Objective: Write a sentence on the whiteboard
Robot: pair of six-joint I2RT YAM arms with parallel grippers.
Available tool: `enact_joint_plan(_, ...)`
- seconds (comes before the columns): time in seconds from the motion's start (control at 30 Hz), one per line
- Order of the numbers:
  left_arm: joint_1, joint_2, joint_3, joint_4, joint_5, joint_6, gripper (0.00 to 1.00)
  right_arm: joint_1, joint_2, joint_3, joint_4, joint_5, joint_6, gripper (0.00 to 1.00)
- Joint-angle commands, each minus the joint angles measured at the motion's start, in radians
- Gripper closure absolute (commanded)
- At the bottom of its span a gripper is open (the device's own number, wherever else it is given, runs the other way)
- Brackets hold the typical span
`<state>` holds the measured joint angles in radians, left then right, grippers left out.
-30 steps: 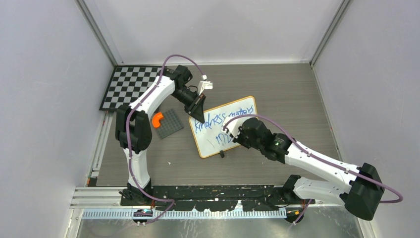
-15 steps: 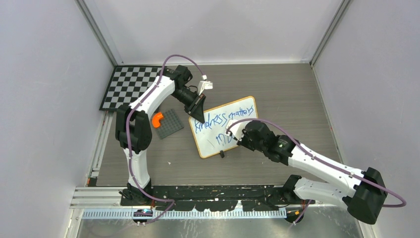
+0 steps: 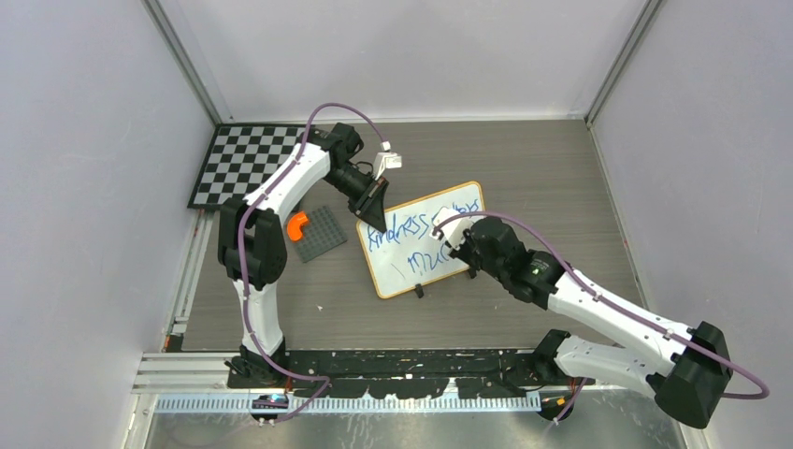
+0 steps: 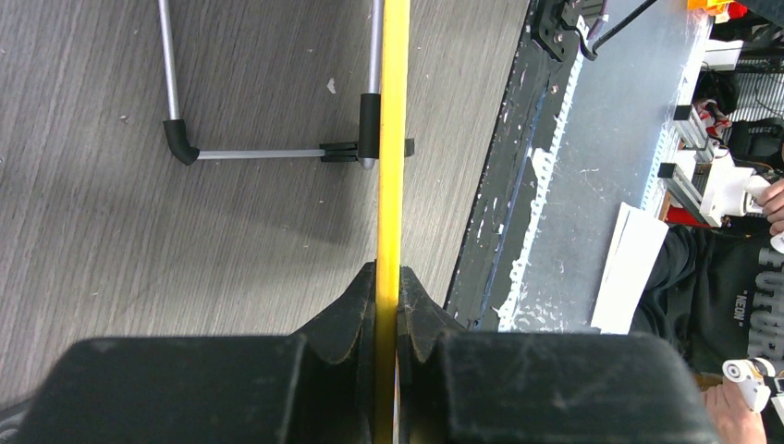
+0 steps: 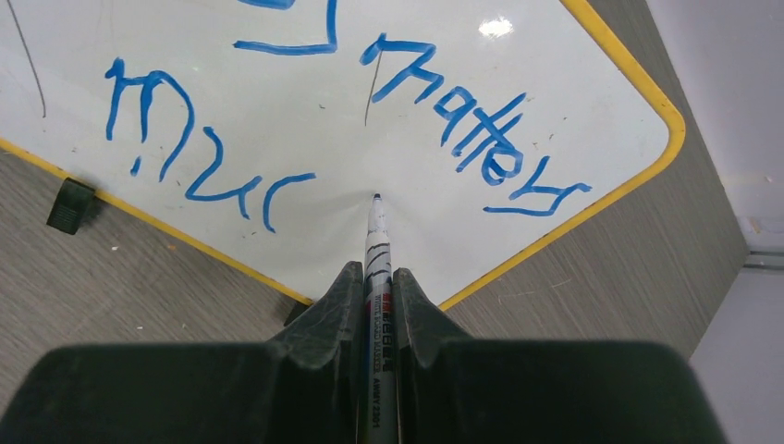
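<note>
The whiteboard (image 3: pixel 400 269) stands tilted at mid-table, its frame yellow-orange. My left gripper (image 3: pixel 375 221) is shut on the board's upper-left frame edge (image 4: pixel 394 139), which runs straight between the closed fingers (image 4: pixel 351 319). The sentence (image 3: pixel 423 224) is blue handwriting: a top line ending in "matters" (image 5: pixel 471 139) and a second line reading "muc" (image 5: pixel 194 148). My right gripper (image 5: pixel 375 277) is shut on a white marker (image 5: pixel 375 236). The marker's tip rests on the board just right of the "c". In the top view the right gripper (image 3: pixel 457 245) hovers over the board's lower right.
A black-and-white checkerboard (image 3: pixel 243 164) lies at the back left. A grey studded plate (image 3: pixel 324 234) with an orange piece (image 3: pixel 297 224) sits left of the whiteboard. The board's wire stand (image 4: pixel 259 154) and a black foot (image 5: pixel 69 205) rest on the table.
My right gripper has moved rightward along the second line with the marker, and the blue letters there have grown from "m" to "muc". The left arm has not moved.
</note>
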<state>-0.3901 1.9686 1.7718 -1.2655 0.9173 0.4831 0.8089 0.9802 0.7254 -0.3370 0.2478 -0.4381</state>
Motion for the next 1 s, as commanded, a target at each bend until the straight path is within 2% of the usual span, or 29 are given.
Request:
enact_joint_plan(0.0,0.005,-0.015,0.017,-0.018,0.001,-0.007,1.00,-0.011,0.018,0.034,0.075,0.027,0.009,1.00)
enact_joint_plan(0.63,0.005,-0.007,0.020,-0.015,0.002,-0.006,1.00,-0.014,0.063,-0.030,-0.102,-0.131,0.010,1.00)
enact_joint_plan(0.97,0.005,-0.005,0.024,-0.019,0.000,-0.003,1.00,-0.014,0.041,0.006,-0.042,-0.077,0.011,1.00)
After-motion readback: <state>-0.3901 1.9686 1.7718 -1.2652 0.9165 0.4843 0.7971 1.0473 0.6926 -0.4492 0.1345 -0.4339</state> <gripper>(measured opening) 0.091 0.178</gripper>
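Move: The marker is gripped in the right hand; its target is the blank patch after the last letter of the lower word, about 4 cm ahead, 2 cm left and 4 cm below the right hand. The middle of the lower word is level with that hand, 8 cm left and 6 cm lower; "matters" is some 7 cm ahead, neither left nor right, at about its height. From the left hand, the blank patch lies roughly 15 cm right, 2 cm back and 5 cm below. Ease the right hand a touch forward to bring the marker tip onto the blank patch, then draw a stroke down the sloping whiteboard towards its lower edge: down about 5 cm and back about 3 cm, tipping the fingers some 10 degrees further down, and stop with the tip still on the board. Keep the left gripper still, pinching the board's yellow edge. ##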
